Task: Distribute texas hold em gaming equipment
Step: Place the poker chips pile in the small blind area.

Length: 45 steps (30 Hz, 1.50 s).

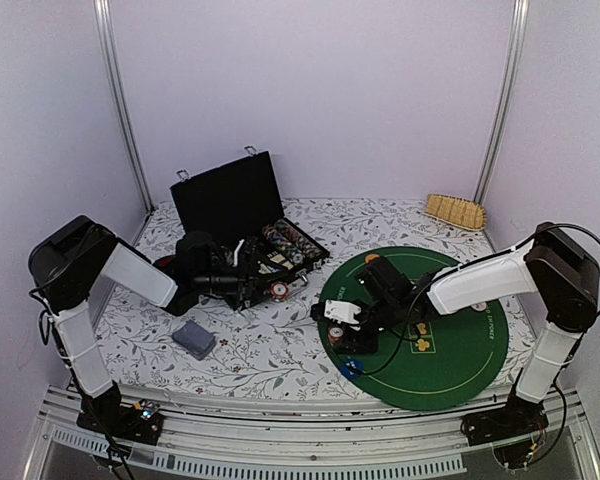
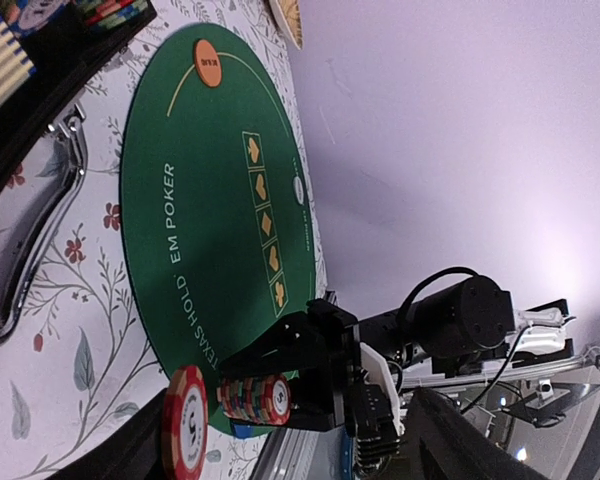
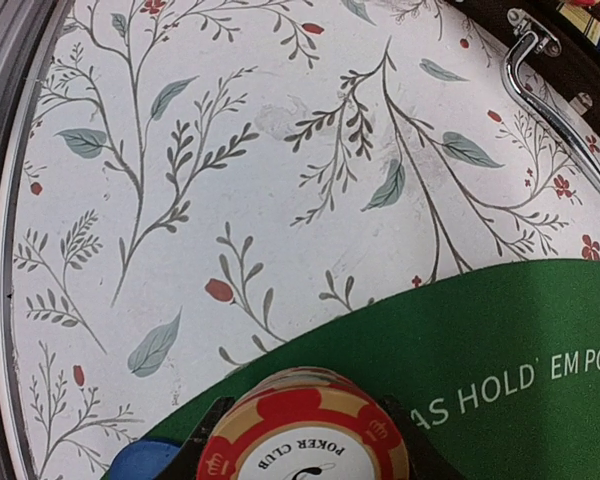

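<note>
My right gripper (image 1: pixel 342 335) is shut on a short stack of striped poker chips (image 3: pixel 305 430), its fingers (image 3: pixel 195 440) on both sides, low over the near-left rim of the green poker mat (image 1: pixel 450 340). The left wrist view shows the same stack (image 2: pixel 255 397). A blue button disc (image 1: pixel 352 368) lies just beside it, and an orange disc (image 1: pixel 372 259) sits at the mat's far edge. My left gripper (image 1: pixel 273 287) is turned on its side by the black case (image 1: pixel 230 195) and stands open. A single red chip (image 2: pixel 185 420) leans by its lower finger (image 2: pixel 110 462). A grey-blue card deck (image 1: pixel 193 340) lies near the left front.
The open case holds rows of chips (image 1: pixel 285 240), and its metal handle (image 3: pixel 555 110) juts toward the mat. A woven straw piece (image 1: pixel 455 211) lies at the back right. The floral cloth (image 3: pixel 230 180) covers the table. Metal rails run along the front edge.
</note>
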Available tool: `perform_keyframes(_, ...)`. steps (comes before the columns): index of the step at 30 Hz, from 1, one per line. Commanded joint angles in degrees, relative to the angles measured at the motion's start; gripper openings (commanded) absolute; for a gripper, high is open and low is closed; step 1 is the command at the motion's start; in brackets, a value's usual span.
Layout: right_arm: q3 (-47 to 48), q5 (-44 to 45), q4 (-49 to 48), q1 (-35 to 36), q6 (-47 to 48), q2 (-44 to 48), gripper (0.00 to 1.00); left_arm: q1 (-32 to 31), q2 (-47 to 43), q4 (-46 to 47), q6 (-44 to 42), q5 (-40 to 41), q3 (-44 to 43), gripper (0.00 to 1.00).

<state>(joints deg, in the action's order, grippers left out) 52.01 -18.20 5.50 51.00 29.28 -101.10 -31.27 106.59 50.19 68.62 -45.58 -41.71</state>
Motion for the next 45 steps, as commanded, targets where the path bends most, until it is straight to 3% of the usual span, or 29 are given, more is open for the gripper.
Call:
perform_keyframes(1, 2.32, -1.17, -3.69, 0.3, -0.8, -2.05, 0.02, 0.82, -2.28, 0.25, -0.97, 0.22, 0.23, 0.77)
perform_keyframes(9, 1.65, 2.11, -2.81, 0.28, 0.64, -3.92, 0.04, 1.49, -3.57, -3.07, -3.14, 0.77, -0.08, 0.77)
perform_keyframes(16, 1.59, 4.89, -2.13, 0.5, 1.9, -4.65, 0.16, 1.72, -4.26, -3.92, -3.5, 1.11, -0.3, 0.77)
perform_keyframes(29, 2.1, 6.86, 1.04, 0.43, 2.53, -3.09, 0.64, 1.93, -5.72, -5.1, -4.22, 1.37, -0.21, 0.77)
perform_keyframes(31, 2.27, 7.1, 1.66, 0.46, 2.67, -2.31, 0.75, 1.91, -5.98, -5.22, -4.36, 1.46, -0.17, 0.77)
perform_keyframes(32, 2.54, 7.06, 2.18, 0.46, 2.71, -1.71, 0.91, 1.97, -6.09, -5.27, -4.31, 1.5, -0.13, 0.77)
perform_keyframes(33, 2.82, 7.17, 2.64, 0.5, 2.79, -0.96, 0.99, 1.92, -6.22, -5.35, -4.43, 1.54, -0.12, 0.77)
perform_keyframes(41, 6.37, -2.67, 4.65, -0.57, 1.68, 11.72, 0.99, 1.83, -8.16, -7.16, -6.03, 0.9, -0.87, 0.77)
perform_keyframes(43, 6.42, -9.34, -0.27, -3.89, -3.29, 15.54, 0.99, 1.82, -8.92, -7.86, -6.63, 0.93, -1.29, 0.77)
perform_keyframes(45, 5.6, -17.4, -10.74, -10.61, -16.44, 17.22, 0.99, 1.69, -9.55, -8.76, -7.22, 1.01, -1.68, 0.77)
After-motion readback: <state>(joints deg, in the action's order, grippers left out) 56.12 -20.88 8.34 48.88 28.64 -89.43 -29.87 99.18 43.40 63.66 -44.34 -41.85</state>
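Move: The right hand holds the poker chips pile upright over the left edge of the green felt. Its spot in the small blind area is straight below, about 1 cm farther ahead and 3 cm down. The blue small blind button lies about 5 cm back and 4 cm right of the hand; the printed card column is some 18 cm right and 8 cm ahead. From the left hand, the spot is roughly 14 cm right, 8 cm back and 11 cm below. The right hand lowers the chip pile about 1.5 cm onto the felt just ahead and left of the blue small blind button, easing slightly forward, then opens its part-closed fingers wide to let the pile go and rises quickly some 12 cm, its fingers swinging out to the left by roughly 10 degrees near the end. Meanwhile the left hand keeps its own red chips in its grip near the case handle and lifts them about 3 cm. ##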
